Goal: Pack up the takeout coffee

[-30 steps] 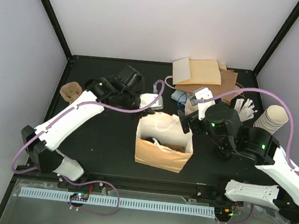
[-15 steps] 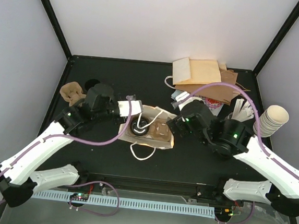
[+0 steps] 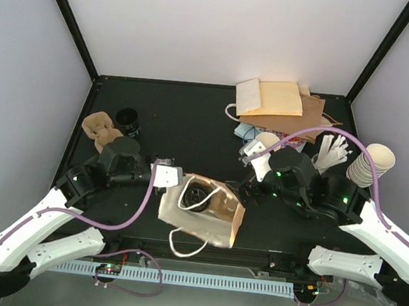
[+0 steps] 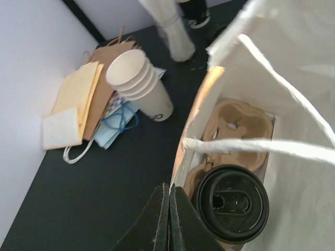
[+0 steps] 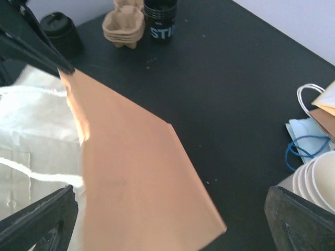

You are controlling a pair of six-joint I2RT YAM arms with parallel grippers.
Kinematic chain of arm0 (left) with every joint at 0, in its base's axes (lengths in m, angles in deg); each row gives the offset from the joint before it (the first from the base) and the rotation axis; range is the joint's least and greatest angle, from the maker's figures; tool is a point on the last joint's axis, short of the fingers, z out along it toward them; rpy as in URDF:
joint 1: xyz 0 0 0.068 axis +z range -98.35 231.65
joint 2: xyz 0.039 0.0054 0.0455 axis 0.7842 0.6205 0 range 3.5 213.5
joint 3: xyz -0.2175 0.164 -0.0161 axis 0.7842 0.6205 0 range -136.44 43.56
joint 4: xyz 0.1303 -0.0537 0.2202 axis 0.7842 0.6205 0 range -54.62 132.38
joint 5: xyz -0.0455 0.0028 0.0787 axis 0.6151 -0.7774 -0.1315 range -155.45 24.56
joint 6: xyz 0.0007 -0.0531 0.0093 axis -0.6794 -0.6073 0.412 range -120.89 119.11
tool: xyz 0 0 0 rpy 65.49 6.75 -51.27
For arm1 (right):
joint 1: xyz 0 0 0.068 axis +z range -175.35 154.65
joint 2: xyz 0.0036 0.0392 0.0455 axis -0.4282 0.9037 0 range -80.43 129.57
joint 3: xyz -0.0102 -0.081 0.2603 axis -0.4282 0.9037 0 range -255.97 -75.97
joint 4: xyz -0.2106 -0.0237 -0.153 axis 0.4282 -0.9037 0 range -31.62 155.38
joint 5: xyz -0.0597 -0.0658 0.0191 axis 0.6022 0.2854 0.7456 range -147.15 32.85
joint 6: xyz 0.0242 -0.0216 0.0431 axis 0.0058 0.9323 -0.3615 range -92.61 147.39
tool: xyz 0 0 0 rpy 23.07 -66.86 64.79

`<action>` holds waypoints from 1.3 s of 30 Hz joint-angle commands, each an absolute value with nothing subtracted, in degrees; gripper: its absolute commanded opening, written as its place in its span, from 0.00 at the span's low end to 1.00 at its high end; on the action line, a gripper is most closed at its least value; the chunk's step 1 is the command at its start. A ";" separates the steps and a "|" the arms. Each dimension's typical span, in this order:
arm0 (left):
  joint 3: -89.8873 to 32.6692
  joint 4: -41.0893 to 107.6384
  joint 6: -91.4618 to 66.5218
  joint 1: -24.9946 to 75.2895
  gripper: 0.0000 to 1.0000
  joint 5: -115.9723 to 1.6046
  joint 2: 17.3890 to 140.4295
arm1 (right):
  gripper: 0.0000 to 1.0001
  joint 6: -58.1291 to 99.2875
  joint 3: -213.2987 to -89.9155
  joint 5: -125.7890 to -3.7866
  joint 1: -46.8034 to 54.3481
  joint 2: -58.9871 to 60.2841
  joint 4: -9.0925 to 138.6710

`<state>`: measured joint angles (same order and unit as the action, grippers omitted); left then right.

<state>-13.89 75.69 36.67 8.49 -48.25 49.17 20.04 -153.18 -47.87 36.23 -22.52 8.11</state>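
Note:
The brown paper bag [image 3: 216,222] stands open near the table's front edge. The takeout coffee [image 3: 196,195] sits inside it, its black lid up, on a brown pulp tray [image 4: 238,120]; the lid fills the lower left wrist view [image 4: 231,204]. My left gripper [image 3: 171,178] is shut on the bag's left rim [image 4: 184,172], the fingers [image 4: 159,219] pressed together. My right gripper [image 3: 248,191] is open at the bag's right side. In the right wrist view the bag's brown wall [image 5: 136,172] lies between its wide-spread fingers [image 5: 39,222].
A black cup [image 3: 128,121] and stacked pulp trays [image 3: 99,131] stand at the back left. Flat paper bags [image 3: 277,102] lie at the back, a blue mask [image 4: 118,119] beside them. Lidless cream cup stacks stand at the right [image 3: 372,164] and centre right [image 4: 141,83].
The bag has shifted toward the near edge, and both grippers have moved with it. The left gripper stays on its left rim. The right gripper stays at its right side.

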 commanded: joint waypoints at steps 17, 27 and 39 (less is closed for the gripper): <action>-11.23 81.14 31.92 3.48 0.02 -46.76 47.08 | 1.00 19.56 -152.18 -45.19 35.90 -23.89 13.59; -17.53 75.98 21.40 7.25 0.02 -67.47 54.57 | 1.00 14.65 -155.43 -30.46 35.80 -23.31 9.80; -32.11 71.26 10.45 27.23 0.02 -54.98 72.09 | 1.00 10.82 -159.94 -27.78 35.82 -21.63 3.69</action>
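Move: The left gripper already pinches the takeout bag's rim; the bag's middle hangs roughly 5 cm back, 6 cm right and 12 cm below it. The bare table it is taken over lies about 11 cm ahead, 4 cm right and 28 cm down. From this hand, the black cup is some 27 cm ahead and 22 cm left, the paper cups about 19 cm ahead and 23 cm right. The bag's middle is about 5 cm back and 9 cm left of the open right gripper, 15 cm below. Keep the left gripper shut on the bag's rim, ease it back about 4 cm, then swing it forward some 18 cm and a little left over the bare table, turning counter-clockwise about 45 degrees on the way out and tipping the fingers further down. Let the wide-open right gripper drift forward, right and up a few centimetres, turning clockwise. ##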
